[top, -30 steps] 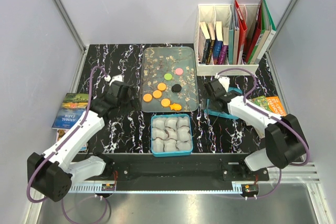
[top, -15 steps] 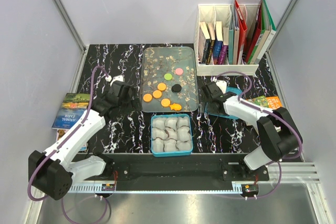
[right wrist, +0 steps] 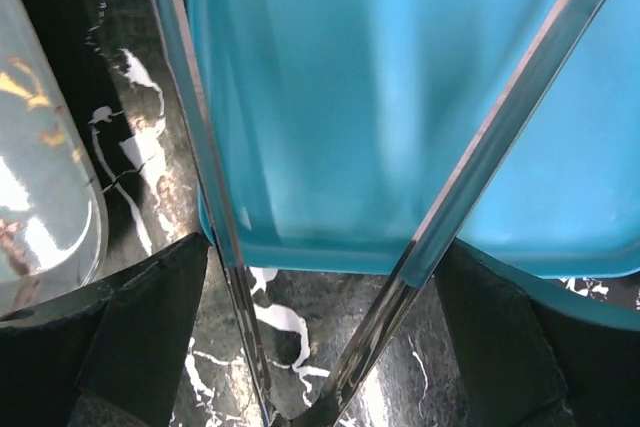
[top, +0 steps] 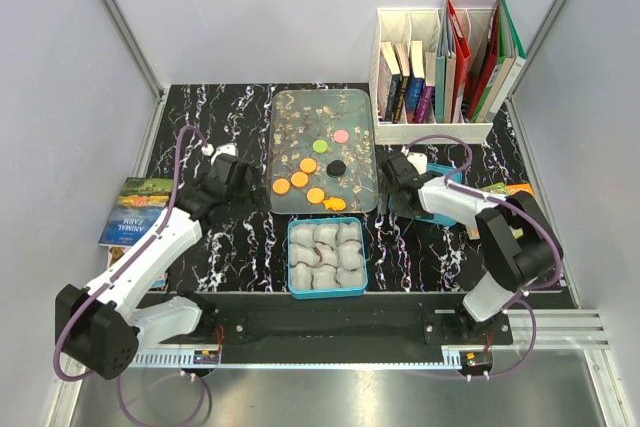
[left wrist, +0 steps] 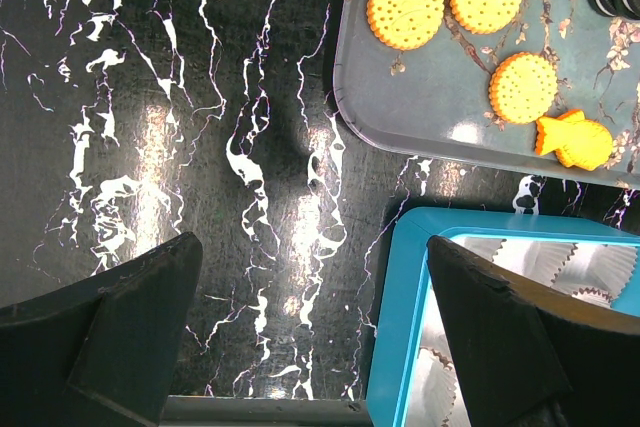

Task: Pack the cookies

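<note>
The cookies lie on a clear flowered tray [top: 300,112]: several orange ones [top: 299,179], a green [top: 320,146], a pink [top: 341,136] and a black [top: 338,167]. The left wrist view shows round orange cookies [left wrist: 405,9], a fish-shaped orange one [left wrist: 573,139] and the tray's corner [left wrist: 380,117]. My left gripper [top: 243,189] [left wrist: 315,337] hangs open over bare table left of the tray. The right gripper [top: 393,180] [right wrist: 320,347] is open and low over the edge of a blue lid [right wrist: 350,97]. Metal tongs [right wrist: 470,177] lie between its fingers, which do not touch them.
A blue tin [top: 295,272] [left wrist: 400,327] full of grey paper cups [top: 327,255] stands in front of the tray. A white rack of books [top: 440,67] is at the back right. Two books lie at the far left, another [top: 515,192] at the right.
The right gripper has moved down toward the blue lid, its arm folding in. The left gripper barely shifted. Both stayed open.
</note>
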You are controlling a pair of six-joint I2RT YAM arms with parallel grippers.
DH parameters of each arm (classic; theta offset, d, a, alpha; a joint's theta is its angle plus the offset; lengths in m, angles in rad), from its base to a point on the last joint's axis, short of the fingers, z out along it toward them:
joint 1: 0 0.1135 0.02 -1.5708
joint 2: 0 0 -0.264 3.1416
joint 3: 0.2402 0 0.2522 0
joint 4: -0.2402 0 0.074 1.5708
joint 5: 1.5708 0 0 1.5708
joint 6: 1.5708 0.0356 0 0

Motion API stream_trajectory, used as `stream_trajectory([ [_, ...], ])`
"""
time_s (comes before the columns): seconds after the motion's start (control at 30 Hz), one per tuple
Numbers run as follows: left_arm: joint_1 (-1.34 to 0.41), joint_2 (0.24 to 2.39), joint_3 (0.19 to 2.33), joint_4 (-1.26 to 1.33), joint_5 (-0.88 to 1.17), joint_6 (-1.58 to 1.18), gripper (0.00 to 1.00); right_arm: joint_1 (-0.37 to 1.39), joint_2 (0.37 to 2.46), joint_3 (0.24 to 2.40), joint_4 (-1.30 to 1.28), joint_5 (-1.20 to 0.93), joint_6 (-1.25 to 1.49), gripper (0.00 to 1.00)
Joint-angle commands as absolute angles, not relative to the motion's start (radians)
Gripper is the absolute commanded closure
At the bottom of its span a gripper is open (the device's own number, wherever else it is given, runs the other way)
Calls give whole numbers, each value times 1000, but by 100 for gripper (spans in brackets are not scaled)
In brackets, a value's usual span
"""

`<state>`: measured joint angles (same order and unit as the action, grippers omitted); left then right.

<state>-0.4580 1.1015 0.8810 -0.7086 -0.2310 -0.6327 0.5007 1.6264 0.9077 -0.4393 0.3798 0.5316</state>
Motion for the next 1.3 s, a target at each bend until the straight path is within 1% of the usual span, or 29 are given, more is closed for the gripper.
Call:
stream_trajectory([
  [0.0, -460, 1095, 881, -683, -213, -627, 1, 483, 1648, 934, -465, 396, 535, 4],
  [0.17, -462, 1095, 879, -684, -213, -629, 1, 486, 1580, 907, -465, 399, 537, 14],
  [0.2, -462, 1098, 882, -683, -215, -629, 1, 485, 1574, 904, -465, 399, 534, 19],
  [0.23, -460, 1098, 884, -684, -215, -629, 1, 483, 1562, 900, -469, 402, 537, 21],
  [0.3, -460, 1098, 882, -684, -213, -629, 1, 486, 1551, 897, -472, 397, 535, 28],
  [0.33, -460, 1097, 882, -684, -213, -629, 1, 485, 1542, 896, -476, 396, 538, 36],
  [0.4, -462, 1095, 877, -684, -215, -630, 1, 485, 1532, 893, -480, 394, 541, 44],
  [0.43, -462, 1094, 879, -684, -215, -630, 1, 485, 1520, 891, -480, 391, 540, 51],
  [0.47, -462, 1092, 877, -686, -215, -630, 1, 485, 1516, 890, -480, 391, 543, 53],
  [0.7, -460, 1089, 876, -684, -215, -634, 1, 486, 1456, 891, -509, 379, 546, 55],
  [0.87, -460, 1091, 879, -684, -216, -635, 1, 486, 1376, 917, -537, 339, 525, 55],
  [1.03, -462, 1089, 880, -684, -216, -637, 1, 505, 1284, 956, -549, 252, 494, 59],
  [1.27, -462, 1091, 879, -684, -213, -637, 1, 554, 1240, 1031, -600, 233, 457, 63],
])
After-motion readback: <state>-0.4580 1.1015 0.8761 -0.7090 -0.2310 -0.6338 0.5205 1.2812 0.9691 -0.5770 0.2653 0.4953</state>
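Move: The tongs lie between my right hand's open fingers, over the near edge of the blue lid. They open away from me, so their middle is about 4 cm ahead and at finger height. The lid's middle is some 6 cm ahead and 6 to the right, just below. The cookie box stands about 19 cm left and 11 back, and the fish cracker about 17 left and 3 ahead. From my left hand the tongs are roughly 38 cm right, 7 ahead and 11 lower. I close my right fingers about halfway on the tongs near their joined end, pinching the two arms together. Already rising as the fingers shut, I lift slowly at first and then faster, about 11 cm up off the blue lid. Late in the lift I drift some 2 cm left, tilting the fingertips forward and rolling the hand's left side up, some 15 degrees in all. ##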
